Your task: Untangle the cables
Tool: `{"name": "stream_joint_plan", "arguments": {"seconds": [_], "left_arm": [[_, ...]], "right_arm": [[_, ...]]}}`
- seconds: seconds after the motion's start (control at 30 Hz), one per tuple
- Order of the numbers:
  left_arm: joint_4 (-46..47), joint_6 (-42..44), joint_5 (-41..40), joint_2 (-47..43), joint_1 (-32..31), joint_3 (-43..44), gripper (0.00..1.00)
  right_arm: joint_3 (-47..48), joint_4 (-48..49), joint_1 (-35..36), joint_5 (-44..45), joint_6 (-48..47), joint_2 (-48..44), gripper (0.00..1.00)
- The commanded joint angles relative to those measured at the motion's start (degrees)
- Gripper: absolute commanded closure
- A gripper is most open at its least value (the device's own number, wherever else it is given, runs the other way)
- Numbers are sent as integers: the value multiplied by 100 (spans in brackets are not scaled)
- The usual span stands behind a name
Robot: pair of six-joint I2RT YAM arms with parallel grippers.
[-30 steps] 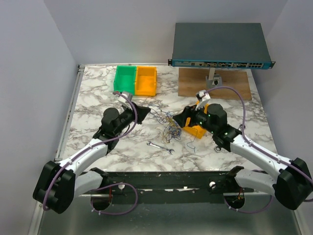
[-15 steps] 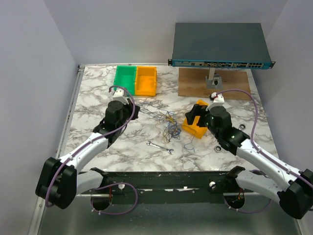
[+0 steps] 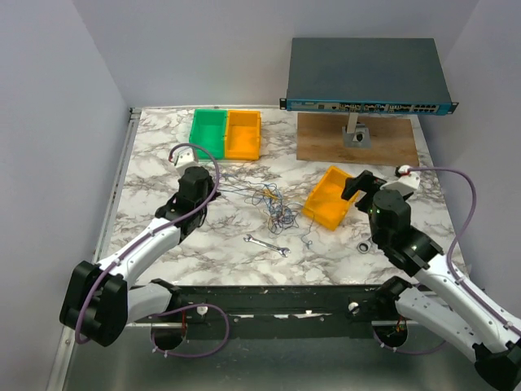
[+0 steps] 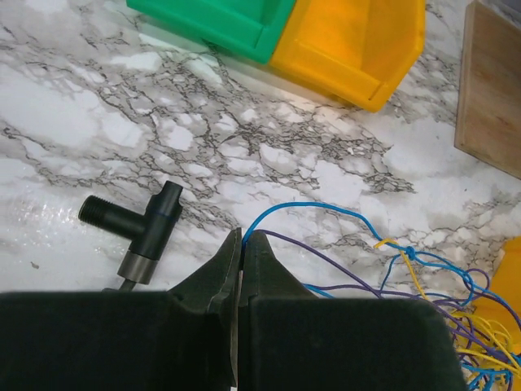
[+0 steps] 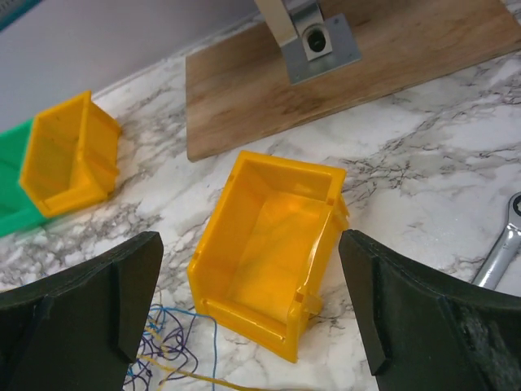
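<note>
The cables (image 3: 273, 204) are thin blue, purple and yellow wires lying in a tangle at the middle of the marble table. My left gripper (image 3: 213, 177) sits to the left of the tangle. In the left wrist view it (image 4: 242, 237) is shut, with a blue strand and a purple strand (image 4: 326, 259) pinched at its tips and running right towards the knot (image 4: 423, 273). My right gripper (image 3: 362, 186) is to the right of the tangle, wide open and holding nothing. Its fingers (image 5: 134, 285) frame a yellow bin (image 5: 273, 244), and the wires' edge (image 5: 167, 346) shows at lower left.
The yellow bin (image 3: 330, 198) lies between the tangle and my right gripper. A small wrench (image 3: 267, 245) lies near the front. Green (image 3: 207, 130) and orange (image 3: 242, 134) bins stand at the back, beside a wooden board (image 3: 383, 142) under a network switch (image 3: 366, 75). A black T-fitting (image 4: 138, 228) lies by my left gripper.
My right gripper has opened wide and pulled back to the right, away from the tangle. My left gripper has drawn back left, still shut, stretching strands out.
</note>
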Motion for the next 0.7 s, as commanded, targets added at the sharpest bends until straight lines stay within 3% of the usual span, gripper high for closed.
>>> {"name": "stream_joint_plan", "arguments": {"seconds": [0.0, 0.1, 0.27, 0.53, 0.67], "left_arm": [[-335, -132, -432, 78, 40, 262, 100], [-426, -223, -643, 51, 52, 251, 100], [-828, -646, -1117, -16, 120, 268, 100], [-1119, -1000, -1345, 51, 232, 273, 100], [-966, -965, -1180, -40, 256, 200, 100]], "right_arm": [[-72, -204, -27, 653, 130, -313, 0], [50, -356, -23, 829, 207, -255, 0], [382, -1123, -26, 2060, 1060, -76, 0], [562, -1985, -22, 3267, 2059, -313, 0], [747, -2139, -24, 3190, 2009, -411, 0]]}}
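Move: The cable tangle, its blue and purple strands still pinched in the closed left fingers, lies with its middle about 17 cm right of that hand, 1 cm back and 11 cm below. From that hand, the black fitting is some 6 cm left and 3 cm back; the open-ended spanner 13 cm right and 12 back. From the open right hand the tangle is 20 cm left, 2 back, roughly 19 below; the loose yellow bin is 4 left and 3 ahead. The tangle is dragged by the strands kept in the shut left fingers as the left hand draws about 4.5 cm left and sinks slightly towards the black fitting, turning some 15 degrees counter-clockwise. The empty right hand stays wide open and swings right, away from the tangle and the loose yellow bin, also drawing back a little and turning clockwise. ##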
